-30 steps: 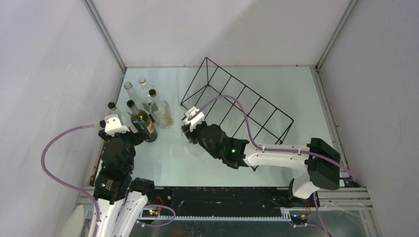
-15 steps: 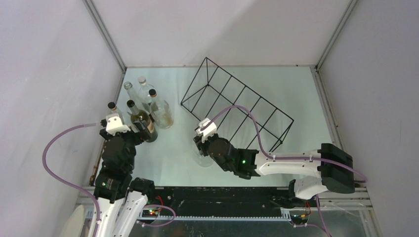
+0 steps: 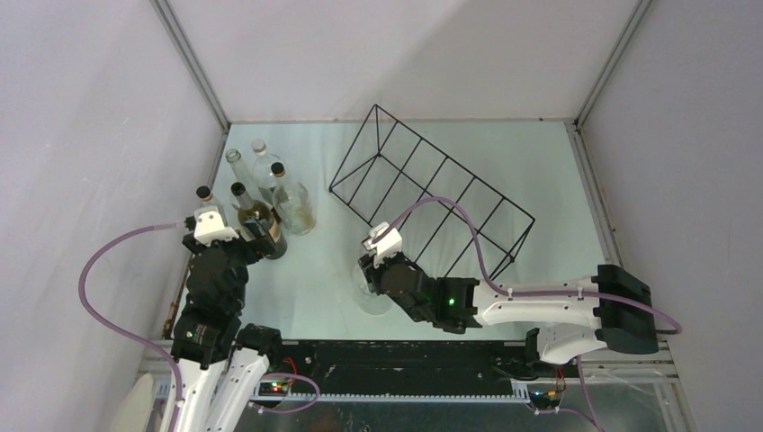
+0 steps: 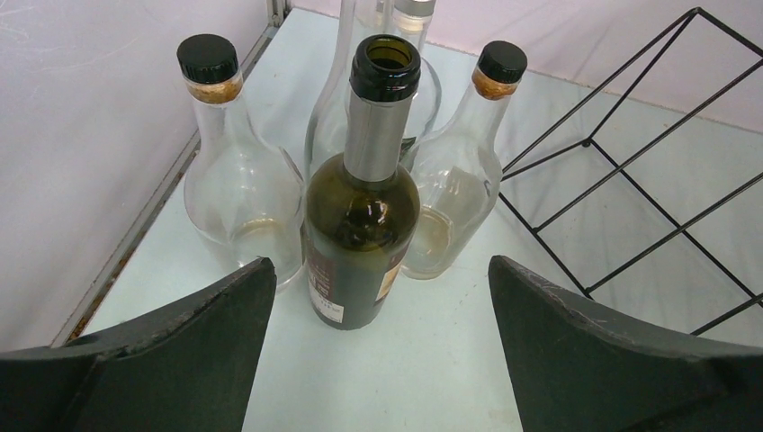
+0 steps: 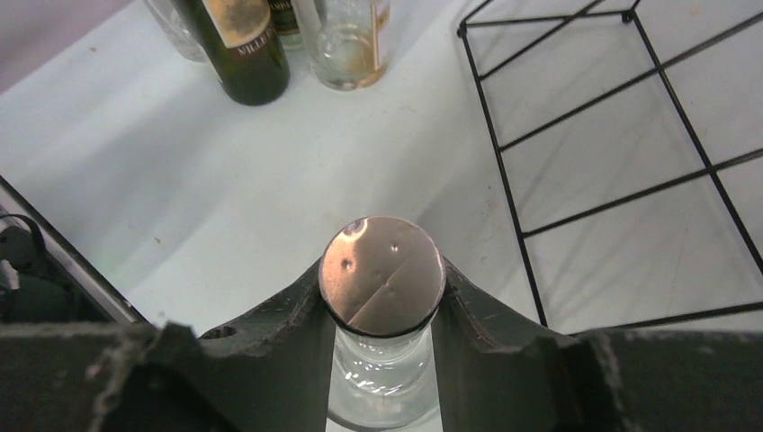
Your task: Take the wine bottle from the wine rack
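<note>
My right gripper is shut on the neck of a clear glass wine bottle, just under its coppery round cap. From above, the bottle stands upright under the gripper, near the table's front and just outside the rack's near side. I cannot tell whether its base touches the table. The wine rack is a black wire frame lying at a slant across the middle of the table; its wires hold no bottle. My left gripper stands open and holds nothing.
Several bottles stand grouped at the back left: a dark green one right before the left gripper, with clear ones beside and behind it. Grey enclosure walls close in the table on three sides.
The right arm has drawn the clear bottle toward the table's near edge and a little right, away from the rack. The left arm has not moved.
</note>
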Robot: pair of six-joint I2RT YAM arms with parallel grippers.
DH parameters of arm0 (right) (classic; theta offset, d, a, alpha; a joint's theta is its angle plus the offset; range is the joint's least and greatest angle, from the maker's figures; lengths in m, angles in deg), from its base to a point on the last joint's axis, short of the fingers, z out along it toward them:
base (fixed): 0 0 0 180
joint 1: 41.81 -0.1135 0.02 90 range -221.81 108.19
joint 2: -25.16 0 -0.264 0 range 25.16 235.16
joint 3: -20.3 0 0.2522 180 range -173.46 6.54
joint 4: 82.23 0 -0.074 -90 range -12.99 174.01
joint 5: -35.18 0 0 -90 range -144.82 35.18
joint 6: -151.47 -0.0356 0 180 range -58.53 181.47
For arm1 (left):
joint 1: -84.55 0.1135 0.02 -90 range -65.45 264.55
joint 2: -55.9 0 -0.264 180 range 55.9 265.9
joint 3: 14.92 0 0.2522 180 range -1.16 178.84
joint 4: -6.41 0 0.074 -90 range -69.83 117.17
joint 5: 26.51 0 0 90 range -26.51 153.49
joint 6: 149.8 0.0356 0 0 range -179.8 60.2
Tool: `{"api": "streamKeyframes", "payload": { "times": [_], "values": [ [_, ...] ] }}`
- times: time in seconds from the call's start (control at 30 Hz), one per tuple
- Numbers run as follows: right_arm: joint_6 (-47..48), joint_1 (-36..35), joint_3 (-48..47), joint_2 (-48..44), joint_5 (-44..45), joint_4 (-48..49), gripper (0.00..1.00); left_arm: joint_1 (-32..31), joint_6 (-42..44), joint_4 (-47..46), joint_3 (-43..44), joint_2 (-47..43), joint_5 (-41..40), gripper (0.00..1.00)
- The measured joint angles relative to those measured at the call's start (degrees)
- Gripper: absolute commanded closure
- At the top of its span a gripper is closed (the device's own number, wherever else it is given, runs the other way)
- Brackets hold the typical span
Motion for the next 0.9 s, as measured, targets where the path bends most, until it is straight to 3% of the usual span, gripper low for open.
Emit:
{"api": "streamKeyframes", "payload": {
  "times": [0.37, 0.57, 0.7, 0.77, 0.87, 0.9],
  "values": [
    [-4.76, 0.0, -0.02, -4.46, 1.86, -2.47, 0.33, 0.02, 0.07, -0.04, 0.0, 0.39, 1.53, 0.0],
    [-4.83, 0.11, -0.02, -10.58, 1.7, -4.28, 0.31, 0.0, 0.04, -1.57, 0.22, 1.07, 8.66, 0.0],
    [-9.38, 3.06, -1.42, -17.0, 0.52, -11.41, 0.31, -1.68, -0.61, -2.19, 2.71, 3.67, 14.36, 0.0],
    [-13.62, 7.72, -2.86, -19.89, -1.62, -16.55, 0.3, -6.64, -1.09, -2.97, 4.33, 4.94, 14.34, 0.0],
    [-18.62, 15.23, -3.8, -22.99, -4.48, -22.95, 0.29, -22.97, -1.03, -4.85, 6.23, 7.3, 8.83, 0.0],
    [-20.5, 18.08, -3.82, -23.96, -5.44, -25.73, 0.29, -31.52, -1.01, -6.12, 6.84, 9.09, 5.35, 0.0]
  ]
}}
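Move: The right fingers still pinch the neck of the clear glass bottle, whose middle is about 10 cm straight below them; the middle of the rack lies some 20 cm ahead and 14 cm right of that hand, about 15 cm lower. From the empty left hand, the same glass bottle is roughly 30 cm right, 5 cm back and 14 cm lower. The dark wine bottle stands 9 cm ahead and 2 cm right of the left hand, and the black-capped bottle 6 cm beyond it and 7 cm farther right. Upwards first, the right hand opens, lets go of the neck and rises about 6 cm, then swings right and somewhat forward, away from the glass bottle towards the rack, rolling its left side up. The left hand, wide open, after a short wait sweeps some 15 cm right towards that bottle, climbing slightly and turning about 35 degrees clockwise. ##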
